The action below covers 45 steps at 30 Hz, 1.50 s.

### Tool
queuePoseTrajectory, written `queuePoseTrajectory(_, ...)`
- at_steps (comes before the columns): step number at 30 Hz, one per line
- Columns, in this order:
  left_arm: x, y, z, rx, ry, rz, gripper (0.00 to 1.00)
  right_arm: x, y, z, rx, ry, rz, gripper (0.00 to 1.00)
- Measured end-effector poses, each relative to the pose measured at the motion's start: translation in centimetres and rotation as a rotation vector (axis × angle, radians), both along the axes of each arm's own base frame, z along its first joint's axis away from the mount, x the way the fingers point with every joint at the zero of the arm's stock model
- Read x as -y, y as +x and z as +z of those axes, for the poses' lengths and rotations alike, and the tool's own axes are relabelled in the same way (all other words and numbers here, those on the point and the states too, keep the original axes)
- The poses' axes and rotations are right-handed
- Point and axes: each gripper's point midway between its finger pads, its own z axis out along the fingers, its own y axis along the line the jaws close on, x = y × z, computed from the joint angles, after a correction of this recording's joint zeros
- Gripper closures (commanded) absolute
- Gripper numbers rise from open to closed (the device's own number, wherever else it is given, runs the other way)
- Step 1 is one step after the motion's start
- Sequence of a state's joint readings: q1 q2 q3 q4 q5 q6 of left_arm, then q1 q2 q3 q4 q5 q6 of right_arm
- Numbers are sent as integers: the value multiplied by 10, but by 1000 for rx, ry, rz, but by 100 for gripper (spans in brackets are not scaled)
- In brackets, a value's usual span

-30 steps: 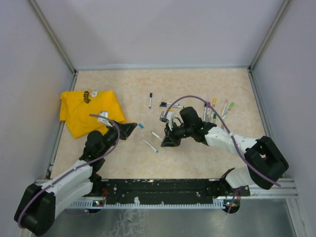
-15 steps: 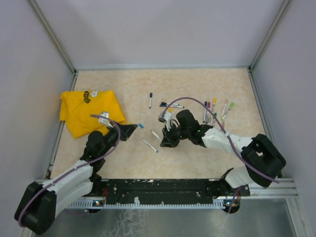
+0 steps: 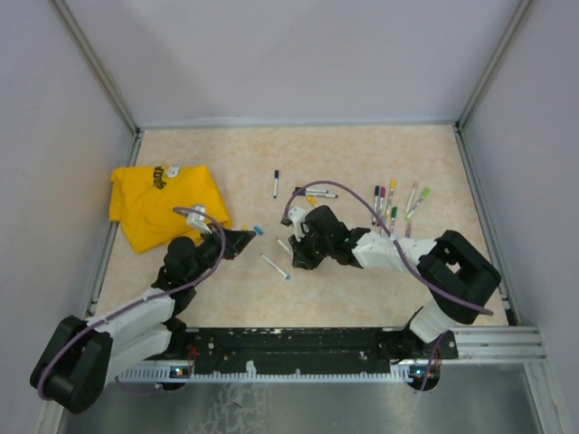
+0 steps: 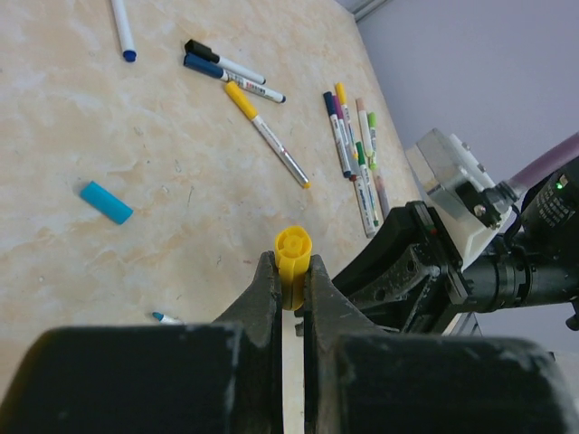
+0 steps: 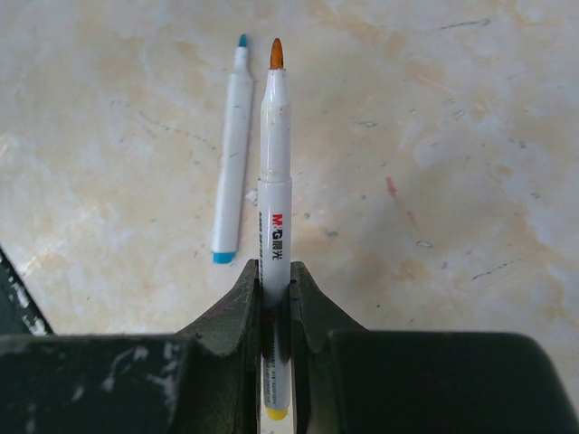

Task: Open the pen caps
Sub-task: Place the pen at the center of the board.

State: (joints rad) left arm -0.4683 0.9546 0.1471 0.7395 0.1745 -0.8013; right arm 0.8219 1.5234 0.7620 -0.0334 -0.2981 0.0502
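A yellow pen cap [image 4: 293, 258] stands end-on between the fingertips of my left gripper [image 4: 289, 271], which is shut on it just left of the table's middle [image 3: 246, 238]. Facing it a short way apart, my right gripper [image 5: 274, 276] is shut on a white pen barrel [image 5: 274, 163]. Its orange-yellow tip [image 5: 276, 52] is bare and points away from the jaws. A loose blue cap [image 4: 106, 202] lies on the table near the left gripper. An uncapped blue pen [image 5: 232, 149] lies flat beside the held pen.
Several capped pens [image 3: 393, 201] lie in a row at the back right. Three more pens [image 3: 312, 192] and a dark-capped one [image 3: 276, 183] sit behind the grippers. A crumpled yellow cloth [image 3: 163, 203] lies at the left. Grey walls close in the table.
The right arm's wrist has swung left toward the table's middle, still holding the pen. The left gripper has edged slightly right with the yellow cap. Both grips are unchanged.
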Motion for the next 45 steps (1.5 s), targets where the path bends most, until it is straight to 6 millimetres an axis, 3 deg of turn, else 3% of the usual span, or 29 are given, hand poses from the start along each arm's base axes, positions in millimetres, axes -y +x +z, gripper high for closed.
queuePoseTrajectory(6, 3, 0, -18, -64, 14, -13, 100, -1, 20, -8, 24, -50, -80, 100)
queuePoseTrajectory(15, 4, 0, -23, -80, 18, -19, 100, 1, 24, -20, 30, -113, -113, 96)
queuePoseTrajectory(16, 4, 0, -24, -82, 19, -19, 100, 1, 25, -21, 31, -118, -117, 89)
queuePoseTrajectory(20, 4, 0, -26, -88, 22, -18, 100, 2, 28, -29, 23, -143, -130, 81)
queuePoseTrajectory(36, 5, 0, -31, -103, 30, -18, 99, 2, 34, -28, 32, -162, -147, 77)
queuePoseTrajectory(45, 12, 8, -33, -132, 42, -38, 99, 7, 31, -18, 50, -177, -120, 63)
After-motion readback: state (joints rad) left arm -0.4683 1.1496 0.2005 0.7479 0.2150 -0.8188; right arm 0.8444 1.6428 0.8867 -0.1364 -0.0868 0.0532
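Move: The right gripper holds the uncapped orange-tipped pen; its resting spot has its middle about 5 cm ahead, 2 cm left and 3 cm below. The teal pen lies roughly 2 cm ahead and 7 cm left, the teal cap some 12 cm ahead and 13 cm left, both about 4 cm below. From the left gripper, holding the yellow cap, the teal cap is about 6 cm ahead, 3 cm right and 12 cm below. Bring the right gripper forward and down, about 3 cm each, tipping the fingers some 10 degrees steeper and turning slightly clockwise, to lay the pen on the board beside the teal pen; then open the fingers, let go and lift about 1 cm. Meanwhile lower the left gripper about 3 cm towards the teal cap, keeping its grip on the yellow cap. ##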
